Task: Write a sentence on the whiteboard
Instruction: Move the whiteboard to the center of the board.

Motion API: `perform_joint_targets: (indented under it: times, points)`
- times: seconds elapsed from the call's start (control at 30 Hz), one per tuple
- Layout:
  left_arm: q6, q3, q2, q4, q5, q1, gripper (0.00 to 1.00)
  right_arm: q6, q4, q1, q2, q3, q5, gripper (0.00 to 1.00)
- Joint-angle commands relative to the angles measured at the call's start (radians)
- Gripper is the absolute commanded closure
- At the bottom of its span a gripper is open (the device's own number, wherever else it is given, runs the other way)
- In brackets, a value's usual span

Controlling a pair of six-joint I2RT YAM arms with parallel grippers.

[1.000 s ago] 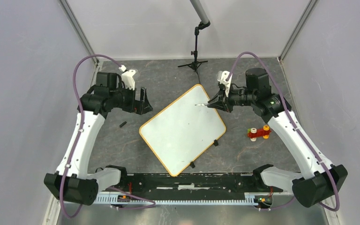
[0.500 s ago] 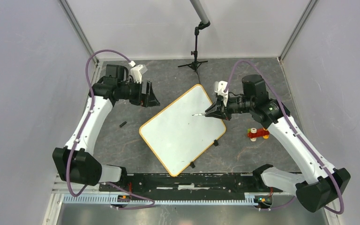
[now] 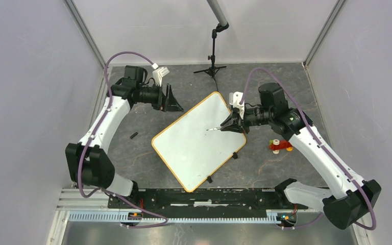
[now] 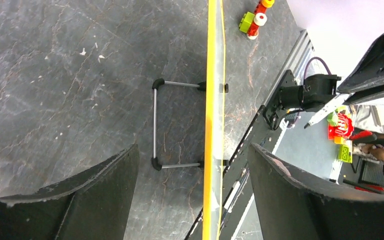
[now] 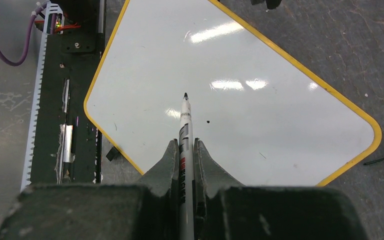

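The whiteboard (image 3: 199,145) lies tilted on the table, white with a yellow-orange rim. Its face is blank apart from a small dark dot (image 5: 208,121), and the sentence is not in view. My right gripper (image 3: 229,125) (image 5: 185,145) is shut on a white marker (image 5: 185,125), whose black tip (image 3: 209,129) points over the board's upper middle. Whether the tip touches the board I cannot tell. My left gripper (image 3: 177,103) (image 4: 194,150) is open just off the board's far-left edge. In the left wrist view, the rim (image 4: 210,125) runs edge-on ahead of the fingers.
A red-and-orange toy (image 3: 282,145) (image 4: 252,20) sits right of the board. A small black cap (image 3: 133,135) lies to the board's left. A camera stand (image 3: 213,66) rises behind the board. Two black clips (image 3: 235,155) sit on the board's near-right edge, and a wire stand (image 4: 155,125) shows beside it.
My left arm has swung right toward the board's far-left edge, its jaws narrowing a little. My right gripper has carried the marker leftward and nearer over the board.
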Motion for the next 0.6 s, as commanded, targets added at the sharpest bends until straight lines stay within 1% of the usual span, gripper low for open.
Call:
perform_joint_targets:
  times: [0.0,0.1,0.17,0.3,0.37,0.47,0.57]
  points:
    - [-0.025,0.076,0.072,0.041,0.027,-0.054,0.17,-0.021,-0.007,0.012,0.003,0.024,-0.011,1.0]
    - [0.004,0.116,0.118,0.009,0.0,-0.093,0.22,-0.029,-0.02,0.016,0.001,0.028,-0.007,1.0]
    - [0.006,0.128,0.142,0.007,0.011,-0.11,0.26,-0.037,-0.03,0.017,0.001,0.031,0.0,1.0]
    - [0.05,0.146,0.179,0.004,0.018,-0.142,0.43,-0.046,-0.045,0.02,0.002,0.034,0.004,1.0]
    - [0.068,0.163,0.199,-0.016,0.019,-0.159,0.51,-0.052,-0.053,0.021,0.004,0.033,0.003,1.0]
    - [0.111,0.188,0.233,-0.05,0.016,-0.188,0.61,-0.058,-0.061,0.025,0.006,0.033,0.0,1.0]
    - [0.155,0.218,0.268,-0.087,0.016,-0.217,0.73,-0.071,-0.075,0.027,0.011,0.034,-0.009,1.0]
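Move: The left hand hangs open just off the raised long edge of the whiteboard on its left side: the edge is some 6 cm to the right of this hand, straight across, and about 3 cm lower. The whiteboard's middle lies roughly 12 cm right, 11 cm back and 13 cm down. The marker tip is about 16 cm right and 9 cm back, level in height. From the right hand that edge is around 17 cm left, 9 cm ahead and 6 cm lower. Straddling the whiteboard's raised edge, one finger over the white face and one behind it, the left hand comes in rightwards about 6 cm while sinking some 3 cm. It turns a little over 10 degrees clockwise on the way, and the wide-open fingers draw in to about a third of their opening around the edge; whether the pads already touch can't be seen. ##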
